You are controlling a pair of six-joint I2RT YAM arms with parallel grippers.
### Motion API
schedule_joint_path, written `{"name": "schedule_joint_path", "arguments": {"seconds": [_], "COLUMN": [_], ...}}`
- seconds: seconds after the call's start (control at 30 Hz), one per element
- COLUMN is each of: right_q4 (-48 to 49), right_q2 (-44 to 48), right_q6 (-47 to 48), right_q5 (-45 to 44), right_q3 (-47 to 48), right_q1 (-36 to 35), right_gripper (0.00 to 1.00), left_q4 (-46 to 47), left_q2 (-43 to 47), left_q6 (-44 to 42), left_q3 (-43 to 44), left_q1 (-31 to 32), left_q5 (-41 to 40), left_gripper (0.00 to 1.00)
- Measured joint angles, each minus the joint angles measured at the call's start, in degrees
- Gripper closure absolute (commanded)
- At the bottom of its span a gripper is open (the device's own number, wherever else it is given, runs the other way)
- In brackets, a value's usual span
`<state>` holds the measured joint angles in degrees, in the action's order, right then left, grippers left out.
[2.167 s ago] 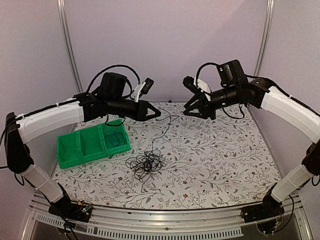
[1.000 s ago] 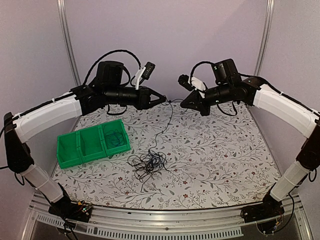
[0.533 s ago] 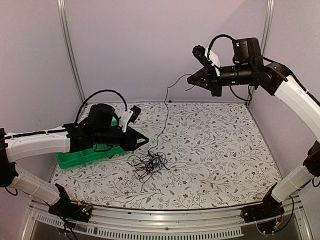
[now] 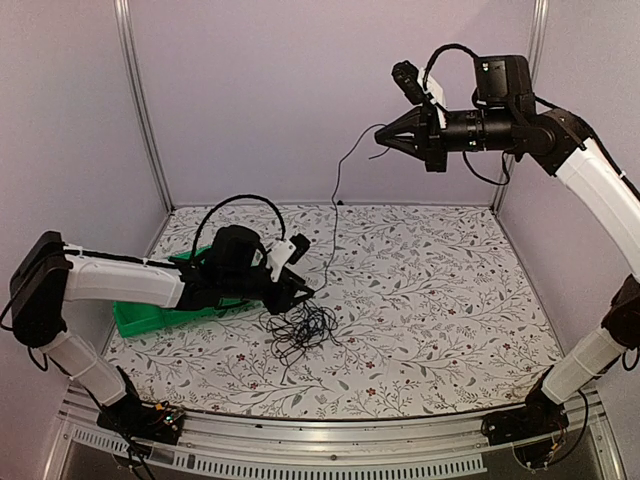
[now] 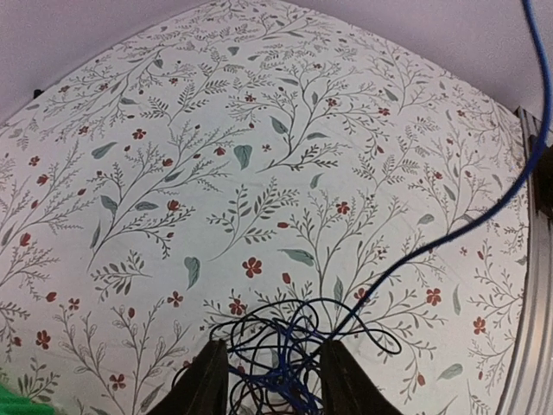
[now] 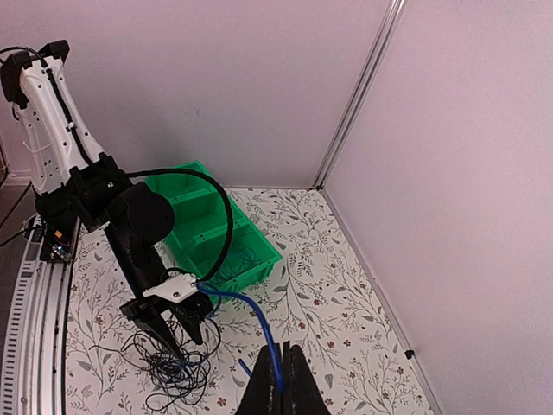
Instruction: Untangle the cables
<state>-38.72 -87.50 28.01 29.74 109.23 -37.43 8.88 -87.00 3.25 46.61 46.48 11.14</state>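
Note:
A loose tangle of thin cables (image 4: 300,328), black with one blue, lies on the flowered table. My left gripper (image 4: 305,293) is just above the tangle. In the left wrist view it (image 5: 272,344) is open, its fingers on either side of the tangle (image 5: 284,380). My right gripper (image 4: 380,138) is raised high at the back right, shut on the blue cable (image 6: 264,328). That cable (image 4: 333,215) hangs down from it into the tangle; the left wrist view shows it (image 5: 448,237) rising to the right.
A green three-compartment bin (image 4: 135,318) sits at the left, mostly hidden behind my left arm. In the right wrist view the bin (image 6: 216,233) holds a few thin cables in its near compartment. Purple walls enclose the table at the back and sides.
My left arm dropped from mid-height to just above the tangle and its jaws opened. My right arm rose higher, drawing the blue cable up.

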Motion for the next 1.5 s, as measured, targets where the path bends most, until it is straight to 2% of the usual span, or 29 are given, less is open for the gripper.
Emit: {"name": "schedule_joint_path", "arguments": {"seconds": [0.1, 0.2, 0.33, 0.6, 0.83, 0.97, 1.07, 1.13, 1.23, 1.3, 1.43, 1.5], "right_q4": [-0.63, -0.83, -0.90, -1.36, -5.44, -4.96, -2.78, -1.16, 0.68, 1.25, 1.81, 1.66], "right_q2": [-0.26, -0.26, -0.26, -0.79, -7.30, -7.54, -5.22, -2.80, 1.05, 2.97, 5.73, 6.23], "right_q6": [-0.28, -0.48, -0.81, -2.62, -10.75, -12.98, -13.20, -12.74, -11.13, -9.90, -7.13, -6.27], "right_q5": [-0.02, -0.04, -0.66, -2.89, 0.48, 1.60, 2.40, 2.47, 3.04, 3.67, 5.11, 5.77], "right_q3": [0.00, 0.00, 0.00, 1.73, 16.26, 15.96, 10.86, 5.92, -1.40, -4.85, -10.51, -12.74], "right_q1": [0.00, 0.00, 0.00, 1.92, 19.65, 24.17, 24.28, 24.46, 24.98, 25.11, 25.09, 25.11], "right_gripper": [1.00, 1.00, 1.00, 1.00, 1.00, 1.00, 1.00, 0.95, 0.92, 0.81, 0.48, 0.38], "left_q4": [1.14, 2.45, 3.61, 6.08, 16.04, 17.29, 13.22, 7.78, -0.11, -3.13, -7.50, -8.46], "left_q2": [-4.31, -7.43, -10.38, -11.26, -5.84, -1.57, -0.35, -0.11, -0.13, -0.11, 0.66, 0.85], "left_q6": [-1.77, -3.43, -4.13, -2.84, 1.84, 3.58, 4.09, 4.11, 4.17, 4.44, 5.44, 5.99], "left_q3": [2.16, 4.04, 5.92, 4.74, 1.55, 1.46, 2.32, 4.92, 12.33, 18.18, 27.45, 29.14], "left_q1": [0.17, 0.35, 0.48, 0.39, -0.63, -2.08, -3.48, -4.13, -4.39, -4.39, -4.39, -4.39], "left_q5": [2.21, 4.37, 6.19, 7.08, 6.97, 5.53, 4.87, 4.85, 5.27, 5.99, 6.86, 6.99], "left_gripper": [0.67, 0.85, 0.99, 1.00, 1.00, 1.00, 1.00, 1.00, 1.00, 1.00, 1.00, 1.00]}}
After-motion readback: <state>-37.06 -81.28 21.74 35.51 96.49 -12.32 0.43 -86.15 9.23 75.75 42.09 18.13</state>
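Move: My left fingers are part open near the foot of the dark cable strand, which leaves the tangle about 4 cm to their right, level fore-and-aft and some 2 cm lower. The tangle itself sits almost straight below them, roughly 7 cm down; the green tray's middle is about 27 cm to their left, 9 cm farther out and 7 cm lower. My right hand holds the strand's other end: that foot lies some 11 cm to its left, about 1 cm back and 34 cm below. I slide my left hand about 4 cm right and slightly down and pinch the strand just above the tangle, while my right hand still holds the far end. Then my right hand sweeps forward and to the right, away from the tangle, before sinking back a little with its fingers opening; my left keeps its pinch and rises about 24 cm, drifting forward. ##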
